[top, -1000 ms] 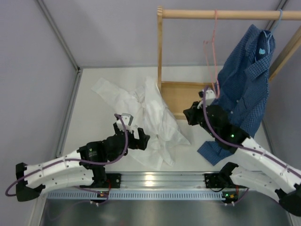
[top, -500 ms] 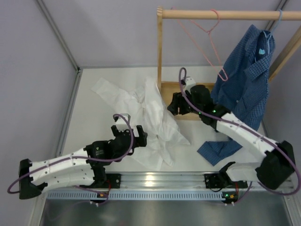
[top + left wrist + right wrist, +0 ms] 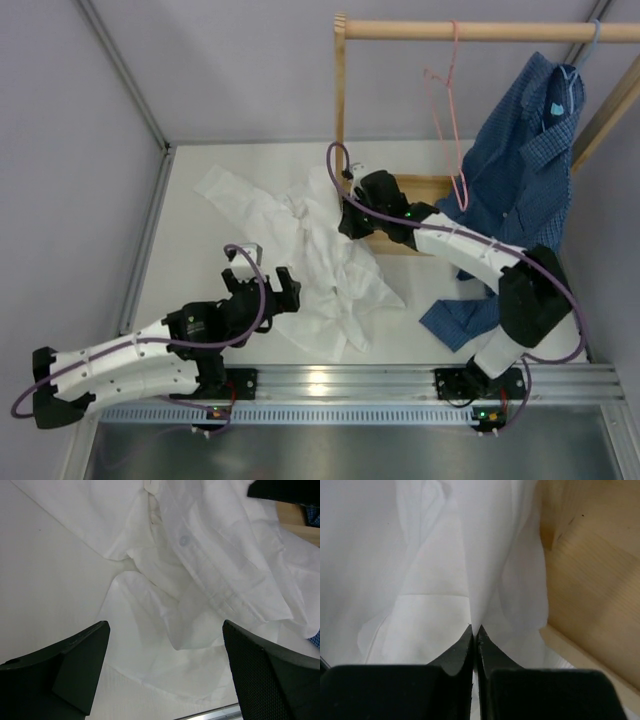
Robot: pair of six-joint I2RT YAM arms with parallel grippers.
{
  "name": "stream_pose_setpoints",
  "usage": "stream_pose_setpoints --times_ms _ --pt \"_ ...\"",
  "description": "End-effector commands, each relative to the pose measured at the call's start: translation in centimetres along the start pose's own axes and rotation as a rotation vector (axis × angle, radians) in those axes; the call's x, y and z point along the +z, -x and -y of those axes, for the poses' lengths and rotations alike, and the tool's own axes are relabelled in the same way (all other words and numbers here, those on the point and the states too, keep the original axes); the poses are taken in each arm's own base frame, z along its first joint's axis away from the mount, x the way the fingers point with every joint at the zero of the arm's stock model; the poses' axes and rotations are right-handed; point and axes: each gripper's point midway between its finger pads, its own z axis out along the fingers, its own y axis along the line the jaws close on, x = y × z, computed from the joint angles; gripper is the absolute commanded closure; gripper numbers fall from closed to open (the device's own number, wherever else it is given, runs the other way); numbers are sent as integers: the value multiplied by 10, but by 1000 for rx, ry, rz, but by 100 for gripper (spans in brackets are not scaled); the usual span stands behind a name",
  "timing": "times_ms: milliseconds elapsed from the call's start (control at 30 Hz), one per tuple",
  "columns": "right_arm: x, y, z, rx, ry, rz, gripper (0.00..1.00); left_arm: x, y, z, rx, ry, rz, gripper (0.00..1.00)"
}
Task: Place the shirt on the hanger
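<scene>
The white shirt [image 3: 320,265] lies crumpled on the table, its right edge against the wooden rack base. My right gripper [image 3: 347,222] is shut on a fold of the shirt [image 3: 470,570]; the fabric rises in a ridge from between its closed tips [image 3: 475,628]. The pink hanger [image 3: 447,110] hangs by its hook from the wooden rail, untouched. My left gripper [image 3: 262,285] hovers open at the shirt's near-left edge, and the left wrist view shows cloth [image 3: 200,580] spread beyond its wide-apart fingers [image 3: 80,660] with nothing between them.
A wooden rack [image 3: 341,110] with a flat base [image 3: 590,570] stands behind the shirt. A dark blue checked shirt [image 3: 520,190] on a light blue hanger [image 3: 590,45] hangs at the right, trailing to the table. A metal rail [image 3: 330,380] runs along the near edge.
My right arm has swung left from the blue shirt and hanger to the white shirt, opening on the way and closing on a fold. The pink hanger swung and settled. The left gripper shifted slightly.
</scene>
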Motion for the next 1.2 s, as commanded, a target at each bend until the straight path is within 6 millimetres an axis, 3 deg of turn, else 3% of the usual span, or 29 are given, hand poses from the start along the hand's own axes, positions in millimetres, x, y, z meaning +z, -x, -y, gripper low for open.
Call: stream_pose_setpoints --times_ms 0,33,67,133,167,267,333,567,633,667,767,900,967,1167 --pt "-69 35 -4 16 -78 199 100 -10 20 -7 -12 10 50 2" --pt "-85 37 0 32 -110 231 100 -10 21 -7 -11 8 52 2" --pt "-117 43 0 40 -122 290 100 -11 22 -7 -12 4 56 2" --pt "-140 28 17 58 -208 315 100 -14 25 -5 -20 -15 60 2" --pt "-164 25 23 62 -233 347 100 -15 26 -1 -26 -36 55 2" --pt "-187 4 47 52 -316 323 100 -20 34 12 -49 -121 80 2" --pt "-199 -17 75 66 -426 270 100 -23 37 23 -60 -182 92 2" --pt "-245 -33 115 103 -608 265 99 -10 21 39 3 -197 37 2" --pt "-245 -35 113 87 -591 243 59 -3 12 43 33 -182 7 2" --pt "-243 -35 109 76 -563 234 51 0 9 44 43 -175 -2 2" --pt "-231 -29 71 28 -328 244 46 10 3 44 63 -128 -14 2" --pt "-230 -11 44 7 -183 318 37 18 4 43 46 -72 1 2" --pt "-216 -4 26 0 -72 307 34 19 4 42 39 -66 5 2" --pt "-149 -13 24 -41 -123 130 33 21 0 41 34 -70 -3 2"
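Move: My right hand already pinches the white shirt's loose front. The clear spot to lay it over, in front of the rack's base and short of the blue shirt, is about 22 cm to the right and 8 cm back, some 3 cm lower. From this hand the rack's base is about 5 cm ahead, 13 cm right, and the blue sleeve on the table 20 cm back, 27 cm right. From my left hand that spot is roughly 35 cm right, 8 cm ahead. Keeping the shirt pinched, I raise my right hand about 13 cm while sweeping it right and a little back towards the blue shirt, the wrist turning some 30 degrees clockwise. Then I sink a few centimetres, open the fingers to let go of the cloth and swing back left over the shirt, the wrist turning back. My left hand, still wide open, bobs up, then down, shifting slightly right. ##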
